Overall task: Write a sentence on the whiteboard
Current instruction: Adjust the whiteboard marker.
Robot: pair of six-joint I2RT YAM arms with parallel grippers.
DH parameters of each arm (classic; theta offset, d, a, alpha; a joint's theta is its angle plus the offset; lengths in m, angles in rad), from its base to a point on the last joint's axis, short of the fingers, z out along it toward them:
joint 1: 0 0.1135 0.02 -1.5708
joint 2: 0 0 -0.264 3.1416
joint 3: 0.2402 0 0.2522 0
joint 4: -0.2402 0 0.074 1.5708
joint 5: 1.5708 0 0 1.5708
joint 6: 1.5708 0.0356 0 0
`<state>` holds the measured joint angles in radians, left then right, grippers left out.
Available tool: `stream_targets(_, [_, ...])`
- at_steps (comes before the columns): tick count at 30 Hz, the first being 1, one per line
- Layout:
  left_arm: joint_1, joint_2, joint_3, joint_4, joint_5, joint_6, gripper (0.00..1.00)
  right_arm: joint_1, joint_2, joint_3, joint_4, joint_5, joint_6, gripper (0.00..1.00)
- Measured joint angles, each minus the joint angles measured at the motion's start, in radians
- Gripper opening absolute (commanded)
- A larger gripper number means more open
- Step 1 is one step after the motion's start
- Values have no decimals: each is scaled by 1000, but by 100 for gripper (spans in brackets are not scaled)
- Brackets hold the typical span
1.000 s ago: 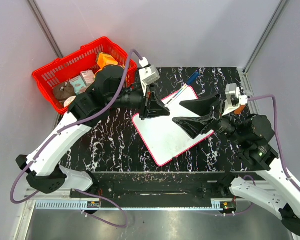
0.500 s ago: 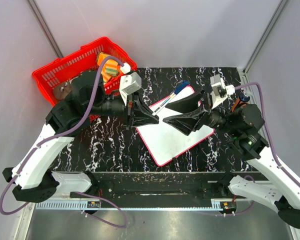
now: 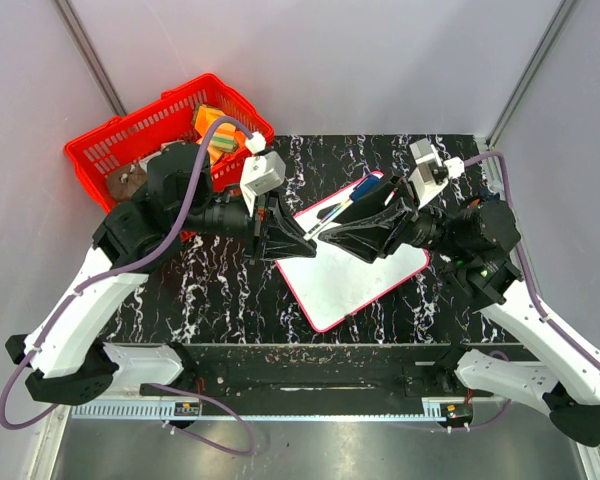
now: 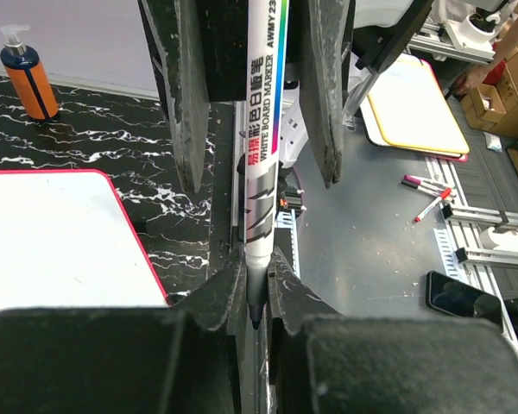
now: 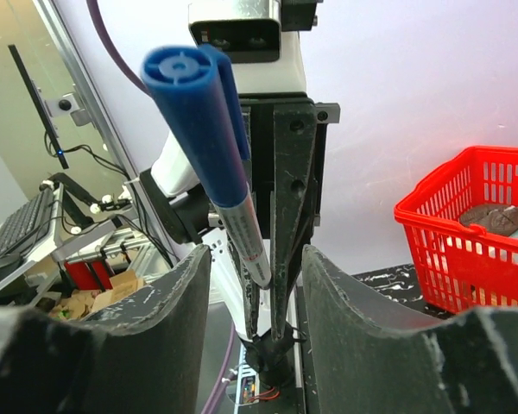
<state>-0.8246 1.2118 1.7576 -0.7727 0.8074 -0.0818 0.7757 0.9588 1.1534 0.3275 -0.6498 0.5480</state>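
My left gripper (image 3: 313,232) is shut on a whiteboard marker (image 3: 338,209) and holds it in the air over the whiteboard's (image 3: 352,272) far left corner. In the left wrist view the fingers (image 4: 226,280) pinch the marker (image 4: 265,129) near its tip. Its blue cap (image 5: 194,95) points at my right gripper (image 3: 338,222), which is open with its jaws on either side of the marker, apart from it. The whiteboard, white with a red-pink rim, lies on the black marbled table; it also shows in the left wrist view (image 4: 52,241). No sentence shows on it.
A red basket (image 3: 110,140) with several items stands at the far left; it also shows in the right wrist view (image 5: 432,233). An orange pump bottle (image 4: 26,73) stands on the table. The two arms meet over the board's far half.
My left gripper has pulled back to the left with the marker. My right gripper has moved left and up, and its open jaws now flank the marker's capped end.
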Motion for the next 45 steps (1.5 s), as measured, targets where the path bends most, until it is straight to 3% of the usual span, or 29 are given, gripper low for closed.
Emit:
stream_targets(32, [0, 1, -31, 4, 36, -1, 0, 0, 45, 0, 71, -79, 61, 39])
stream_targets(34, [0, 1, -31, 4, 37, -2, 0, 0, 46, 0, 71, -79, 61, 35])
stream_targets(37, [0, 1, -31, 4, 41, -2, 0, 0, 45, 0, 72, -79, 61, 20])
stream_targets(39, [0, 1, -31, 4, 45, -7, 0, 0, 45, -1, 71, -77, 56, 4])
stream_targets(42, [-2, 1, -31, 3, 47, -24, 0, -4, 45, -2, 68, -74, 37, 0])
stream_targets(43, [-2, 1, -31, 3, 47, -27, 3, -4, 45, -2, 66, -74, 31, 0])
stream_targets(44, [-2, 1, -31, 3, 46, -29, 33, -4, 45, -2, 65, -72, 27, 0])
stream_targets(45, [-2, 1, -31, 3, 45, -31, 48, -4, 45, -2, 64, -71, 24, 0])
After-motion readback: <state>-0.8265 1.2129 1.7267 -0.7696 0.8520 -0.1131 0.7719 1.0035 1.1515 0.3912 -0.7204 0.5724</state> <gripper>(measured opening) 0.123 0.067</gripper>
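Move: My left fingers still hold the whiteboard marker near its tip, cap slanting up to the right; its middle lies about 4 cm right, 5 above and 1 ahead of that hand. From my half-open right hand, its middle is roughly 1 cm back, 1 left and 2 above. The whiteboard lies some 16 cm ahead, 6 right and 38 below; the basket is around 30 ahead, 27 left and 30 below. With my right fingers around the marker's barrel, I ease that hand about 1 cm left towards my left hand, turning it some 5 degrees counter-clockwise, while the fingers narrow slowly and then shut quickly to pinch the barrel between tip and cap. My left hand sinks about 1 cm early on, then mostly waits, keeping its hold near the tip. ##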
